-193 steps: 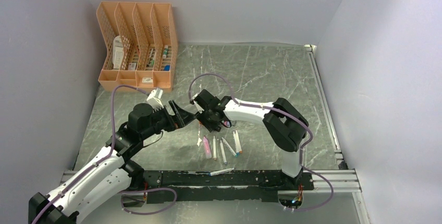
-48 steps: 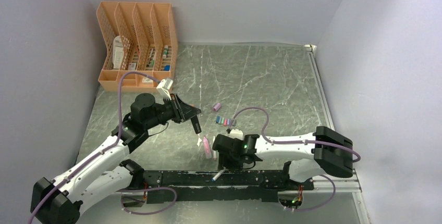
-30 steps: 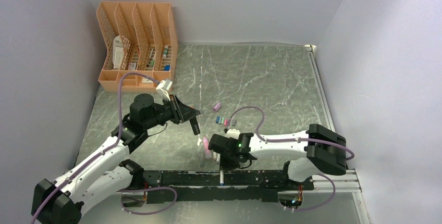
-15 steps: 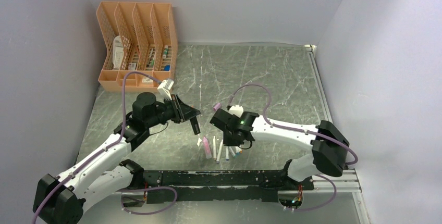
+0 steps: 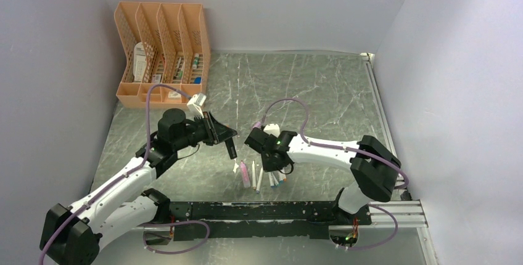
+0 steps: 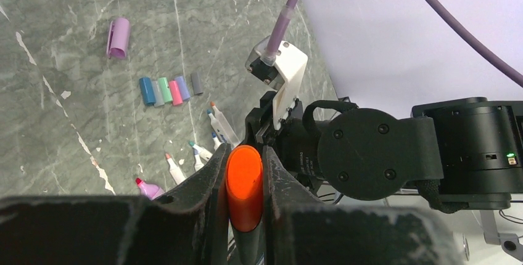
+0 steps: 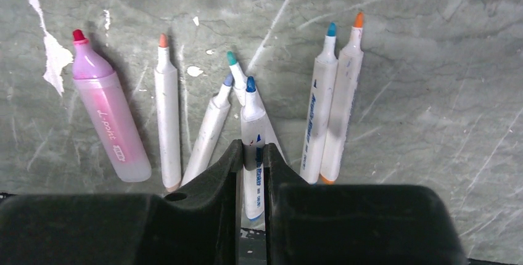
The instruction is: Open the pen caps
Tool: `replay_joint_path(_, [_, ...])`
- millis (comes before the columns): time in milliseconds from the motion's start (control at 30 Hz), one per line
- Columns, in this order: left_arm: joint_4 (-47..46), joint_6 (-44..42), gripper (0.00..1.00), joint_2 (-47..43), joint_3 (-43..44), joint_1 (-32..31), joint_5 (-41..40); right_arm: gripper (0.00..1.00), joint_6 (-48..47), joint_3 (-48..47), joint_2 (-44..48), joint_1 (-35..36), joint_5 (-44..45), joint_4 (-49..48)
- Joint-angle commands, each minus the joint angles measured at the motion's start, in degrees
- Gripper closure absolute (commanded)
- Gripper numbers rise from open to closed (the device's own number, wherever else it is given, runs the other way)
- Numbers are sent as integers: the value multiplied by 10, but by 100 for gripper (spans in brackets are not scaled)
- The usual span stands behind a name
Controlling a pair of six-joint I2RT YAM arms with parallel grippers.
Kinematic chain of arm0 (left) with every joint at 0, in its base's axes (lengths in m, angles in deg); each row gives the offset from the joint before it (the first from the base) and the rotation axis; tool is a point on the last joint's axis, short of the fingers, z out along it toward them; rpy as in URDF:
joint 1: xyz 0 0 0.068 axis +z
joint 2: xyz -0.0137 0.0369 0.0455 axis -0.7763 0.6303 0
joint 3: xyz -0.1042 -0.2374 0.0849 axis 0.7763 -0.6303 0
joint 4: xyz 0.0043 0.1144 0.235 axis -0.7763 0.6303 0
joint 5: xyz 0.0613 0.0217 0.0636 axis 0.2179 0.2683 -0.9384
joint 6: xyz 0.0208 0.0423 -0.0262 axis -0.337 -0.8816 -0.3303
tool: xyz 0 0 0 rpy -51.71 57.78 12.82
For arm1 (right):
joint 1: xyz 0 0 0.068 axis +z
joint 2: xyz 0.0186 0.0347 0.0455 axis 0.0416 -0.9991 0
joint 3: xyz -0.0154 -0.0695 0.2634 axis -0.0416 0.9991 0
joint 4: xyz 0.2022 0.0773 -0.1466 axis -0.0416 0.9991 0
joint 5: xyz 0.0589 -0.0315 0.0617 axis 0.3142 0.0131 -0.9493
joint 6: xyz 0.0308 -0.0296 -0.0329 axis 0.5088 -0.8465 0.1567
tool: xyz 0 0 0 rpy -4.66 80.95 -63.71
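My left gripper [image 6: 244, 157] is shut on a chunky orange pen cap [image 6: 243, 185] that sits on a dark barrel, held above the table left of centre [image 5: 229, 148]. In the left wrist view a row of loose pen caps lies on the table: blue [image 6: 146, 91], teal [image 6: 163, 89], pink [image 6: 176, 93] and grey [image 6: 197, 83]. A pale purple cap [image 6: 118, 37] lies apart, farther back. My right gripper [image 7: 253, 151] is shut on an uncapped white pen with a blue tip [image 7: 251, 117], low over several uncapped pens [image 5: 265, 177].
A pink highlighter [image 7: 111, 123] lies uncapped at the left end of the pen row. An orange file organizer [image 5: 161, 55] stands at the back left. A black rail [image 5: 277, 211] runs along the near edge, and walls close in both sides.
The right arm swung from the near rail back to the row of uncapped pens, carrying the white blue-tipped pen. The left arm has barely moved and now holds the orange cap.
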Motion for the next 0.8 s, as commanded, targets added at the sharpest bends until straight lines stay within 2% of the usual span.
replay_joint_path(0, [-27,10,93,10,13,4,12,88,-28,-4,3,3,-1,-31])
replay_joint_path(100, [-38,13,93,24,13,4,17,83,-44,-7,0,4,-13,-41])
replay_joint_path(200, [-48,17,93,35,15,4,20,62,-53,-7,-2,4,-27,-45])
replay_joint_path(233, [-51,19,93,39,17,4,21,59,-54,-9,3,4,-30,-45])
replay_joint_path(367, [-76,32,93,53,18,4,34,54,-69,-22,50,-1,-33,-37])
replay_joint_path(500, [-146,65,93,66,-1,4,61,53,-99,-41,124,-18,-63,-54])
replay_joint_path(667, [-282,120,93,84,-36,4,102,49,-126,10,262,-87,-228,-164])
replay_joint_path(767, [-348,149,93,89,-55,4,107,48,-124,29,295,-121,-306,-214])
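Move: The right hand still pinches the blue-tipped pen, whose place is about 2 cm to the left and 2 cm down, beside the teal-tipped pen almost directly under the fingers. The lilac-tipped pen lies about 3 cm left, the orange-tipped pen about 5 cm right and 2 ahead. The orange highlighter, held up by the left hand, is some 12 cm left, 4 ahead and 15 above. From the left hand, the blue-tipped pen is about 12 cm right, 5 back, 17 below. Keeping low, the right hand shifts the held blue-tipped pen about 1.5 cm left with a slight counter-clockwise turn, opening its fingers to let go, then climbs fast, some 16 cm, drifting a little left and forward and swinging its fingertips round leftward by nearly 40 degrees towards the orange highlighter, fingers still open. The left hand keeps its grip on the highlighter and brings it about 3 cm to the right, dipping about 1 cm before it rises again. ##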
